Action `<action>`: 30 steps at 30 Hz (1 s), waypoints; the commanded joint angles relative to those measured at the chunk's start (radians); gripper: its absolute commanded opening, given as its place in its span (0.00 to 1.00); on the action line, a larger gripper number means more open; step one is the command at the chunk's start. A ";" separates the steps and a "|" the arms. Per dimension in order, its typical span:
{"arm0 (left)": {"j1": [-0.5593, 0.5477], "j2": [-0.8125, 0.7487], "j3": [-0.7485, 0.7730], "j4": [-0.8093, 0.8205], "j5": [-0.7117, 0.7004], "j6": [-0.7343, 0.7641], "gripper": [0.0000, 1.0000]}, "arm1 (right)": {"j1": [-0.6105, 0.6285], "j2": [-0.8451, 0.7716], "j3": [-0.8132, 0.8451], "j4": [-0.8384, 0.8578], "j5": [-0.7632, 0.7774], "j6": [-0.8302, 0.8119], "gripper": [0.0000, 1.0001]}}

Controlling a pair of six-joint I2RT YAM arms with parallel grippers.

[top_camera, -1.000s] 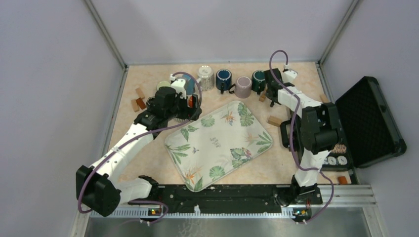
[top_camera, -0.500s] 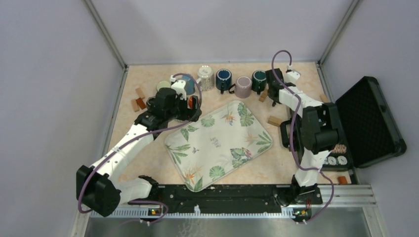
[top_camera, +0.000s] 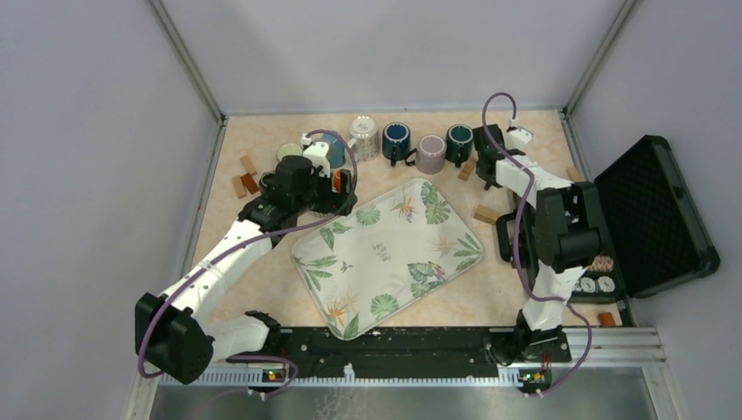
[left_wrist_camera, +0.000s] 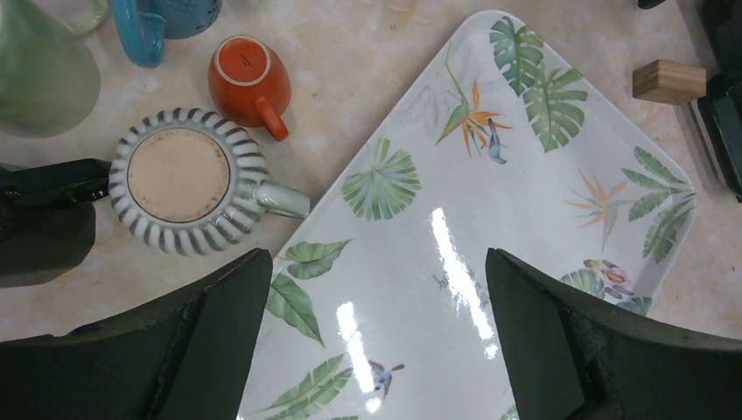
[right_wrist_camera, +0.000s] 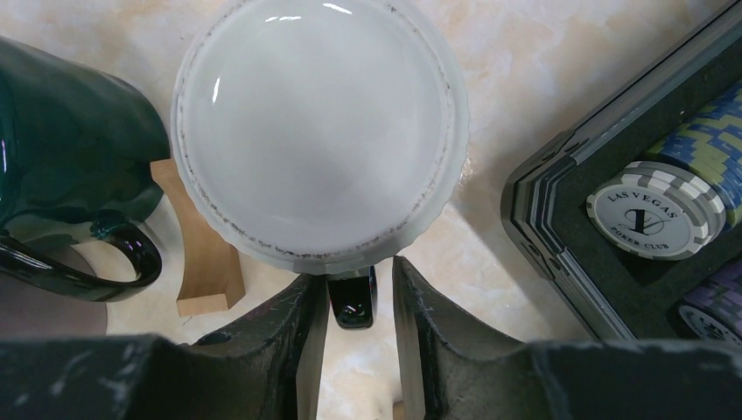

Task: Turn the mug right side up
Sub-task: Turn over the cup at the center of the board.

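Note:
An upside-down mug fills the right wrist view, its white base [right_wrist_camera: 319, 131] facing up and its black handle [right_wrist_camera: 352, 302] pointing toward the camera. My right gripper [right_wrist_camera: 359, 297] is still closing around that handle. The left pad touches it and a thin strip of table shows by the right pad. In the top view this gripper [top_camera: 486, 163] is at the back right and hides most of the mug. My left gripper [left_wrist_camera: 376, 341] hangs wide open over the leaf-print tray [left_wrist_camera: 525, 219], holding nothing.
A dark green mug [right_wrist_camera: 70, 149] and a wooden block [right_wrist_camera: 201, 254] sit just left of the mug about to be gripped. An open case of poker chips [right_wrist_camera: 656, 210] lies to its right. A striped mug [left_wrist_camera: 179, 179] and an orange mug [left_wrist_camera: 248, 79] stand upside down near the left gripper.
The right jaws have narrowed around the mug's handle and the right wrist has shifted slightly to the right. The left arm has not moved.

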 commanded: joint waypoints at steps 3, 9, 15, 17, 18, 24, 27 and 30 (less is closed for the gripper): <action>0.002 -0.017 -0.006 0.039 0.012 0.008 0.98 | -0.021 0.009 0.038 0.020 -0.021 -0.018 0.32; 0.002 -0.016 -0.001 0.038 0.025 -0.003 0.98 | -0.020 0.005 0.039 0.038 -0.035 -0.034 0.21; 0.004 0.000 0.024 0.038 0.049 -0.098 0.98 | -0.020 -0.036 0.037 0.047 -0.060 -0.061 0.00; 0.007 0.012 0.030 0.055 0.089 -0.149 0.98 | -0.021 -0.068 0.032 0.064 -0.068 -0.076 0.00; 0.008 0.019 0.030 0.067 0.110 -0.170 0.98 | -0.022 -0.083 0.033 0.074 -0.077 -0.083 0.00; 0.021 0.054 0.028 0.141 0.200 -0.295 0.98 | -0.021 -0.175 0.039 0.124 -0.139 -0.124 0.00; 0.032 0.063 0.018 0.191 0.234 -0.358 0.98 | -0.021 -0.217 0.040 0.128 -0.165 -0.130 0.00; 0.040 0.075 0.010 0.247 0.277 -0.435 0.98 | -0.022 -0.275 0.009 0.164 -0.211 -0.130 0.00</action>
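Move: Just ahead of the right hand stands the upside-down white mug, its middle about 6 cm forward and 3 cm right at the hand's height, with its dark handle already between the parted fingers. A wooden block lies 5 cm ahead and 5 cm left, some 4 cm lower; the green mug stands 11 cm ahead and 7 cm left. The chip case's far left corner is 2 cm ahead and 11 cm right. From the left hand the white mug lies some 37 cm right, 15 cm ahead and 13 cm lower. Closing almost in place, the right fingers pinch the handle from both sides, then the hand lifts the white mug about 5 cm, speeding up, and drifts 2 cm left while turning some 10 degrees counter-clockwise. The left hand, empty and open, slides about 4 cm right over the tray and tilts roughly 20 degrees, its left side dropping. ##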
